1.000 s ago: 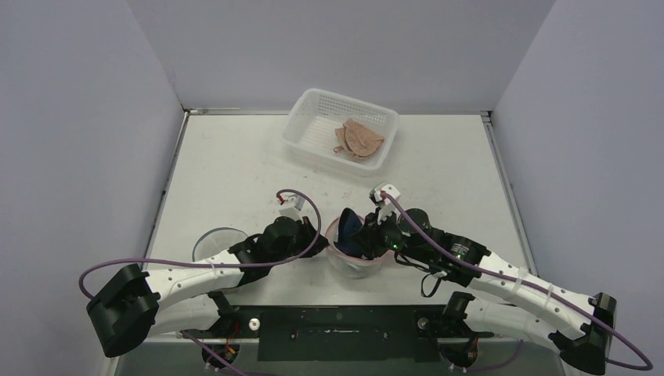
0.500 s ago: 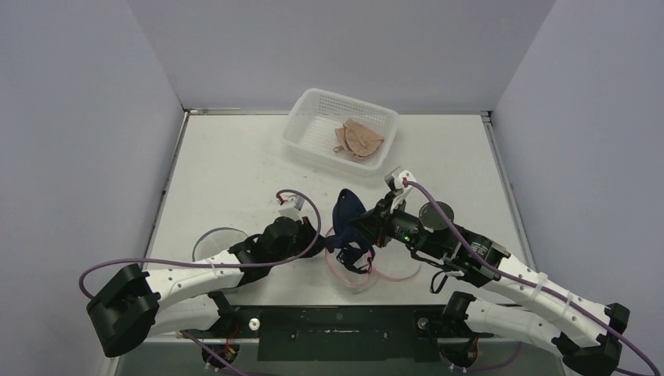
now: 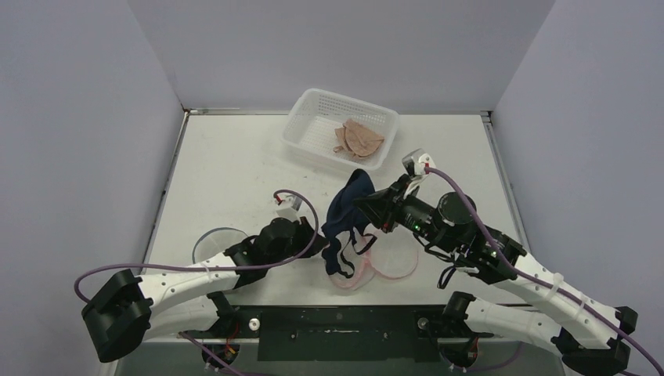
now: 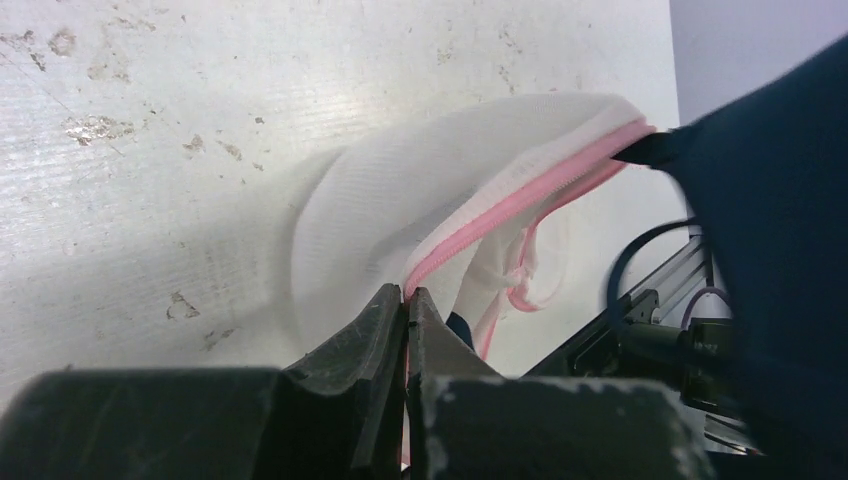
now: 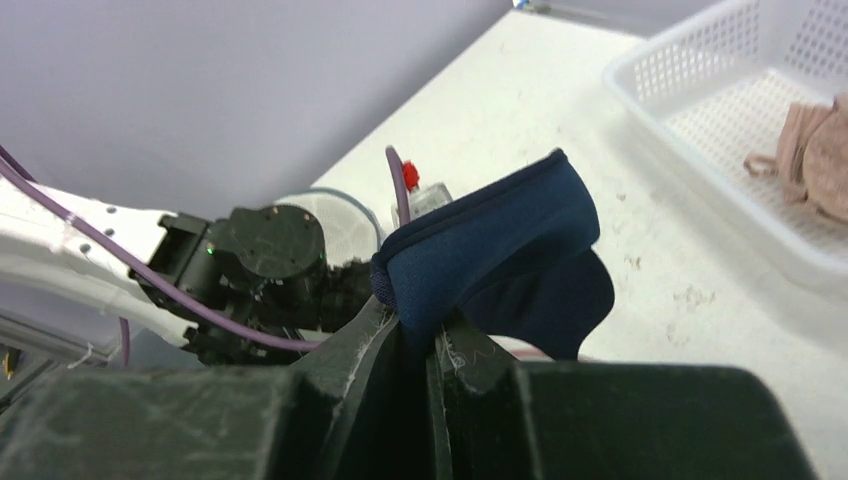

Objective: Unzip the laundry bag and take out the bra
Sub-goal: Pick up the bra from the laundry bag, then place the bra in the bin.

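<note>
The white mesh laundry bag with a pink zipper lies open on the table near the front edge. My left gripper is shut on the bag's pink zipper edge, pinning it low. A navy bra hangs in the air above the bag, its straps trailing down toward the opening. My right gripper is shut on one cup of the bra, lifted clear of the table.
A white plastic basket stands at the back of the table holding a beige bra. A second round mesh bag lies partly under the left arm. Grey walls close in both sides.
My right gripper has risen, pulling the navy bra out of the bag. The bag has flattened on the table. My left gripper has held still.
</note>
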Robot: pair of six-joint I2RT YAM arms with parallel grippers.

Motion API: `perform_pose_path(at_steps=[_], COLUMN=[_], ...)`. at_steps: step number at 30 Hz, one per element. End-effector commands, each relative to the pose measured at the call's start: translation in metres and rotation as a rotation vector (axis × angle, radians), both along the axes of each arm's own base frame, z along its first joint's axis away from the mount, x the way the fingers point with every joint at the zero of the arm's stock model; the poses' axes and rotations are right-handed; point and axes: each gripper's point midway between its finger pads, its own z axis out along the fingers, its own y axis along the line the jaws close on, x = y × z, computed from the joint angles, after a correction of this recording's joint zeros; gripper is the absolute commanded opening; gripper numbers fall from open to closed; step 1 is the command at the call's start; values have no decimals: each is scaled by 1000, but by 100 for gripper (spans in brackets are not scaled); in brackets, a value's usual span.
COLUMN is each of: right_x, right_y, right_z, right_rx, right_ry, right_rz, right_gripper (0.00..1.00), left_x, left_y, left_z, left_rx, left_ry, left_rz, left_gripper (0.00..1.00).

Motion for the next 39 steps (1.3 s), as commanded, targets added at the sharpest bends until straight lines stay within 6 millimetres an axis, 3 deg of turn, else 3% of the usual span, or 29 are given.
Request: perform_pose_path(at_steps=[1, 8, 13, 19, 26, 39], right_x=[9, 19, 26, 53, 93, 157], right_y=[-10, -17, -17, -35, -62, -56], right_z=[70, 110, 121, 132, 143, 191], right_rx=[71, 54, 39, -16, -104, -183], right_ry=[-140, -215, -243, -273, -286, -388], right_rz=[-53, -105, -133, -304, -594, -800], right_gripper=[5, 5, 5, 5, 5, 5], left_x=[3, 2, 2, 3, 3, 4], left_y=[3, 20, 34, 47, 54, 69], left_z=[24, 41, 51, 62, 61, 61], left_rx=[-39, -54, -52, -57, -44, -11], left_ry=[-47, -81, -100, -125, -121, -110], left_rz=[19, 70, 108, 141, 161, 205], left_gripper=[0, 14, 27, 38, 42, 44])
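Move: Out beyond the right hand, about 46 cm ahead, 4 cm to its left and some 31 cm below, stands the white basket; the tan bra in it is about 42 cm ahead, 2 cm right. The laundry bag lies under the right hand, about 1 cm ahead, 2 cm left and 32 cm below. Its middle is some 2 cm back, 7 cm right and 7 cm below the left hand, shut on its rim. Keeping its grip on the hanging navy bra, the right hand first rises about 10 cm, then swings forward some 15 cm towards the basket while still climbing, the wrist turning clockwise roughly 40 degrees and tipping up. The left hand opens, lets go of the bag's rim, and withdraws up and to its left. ##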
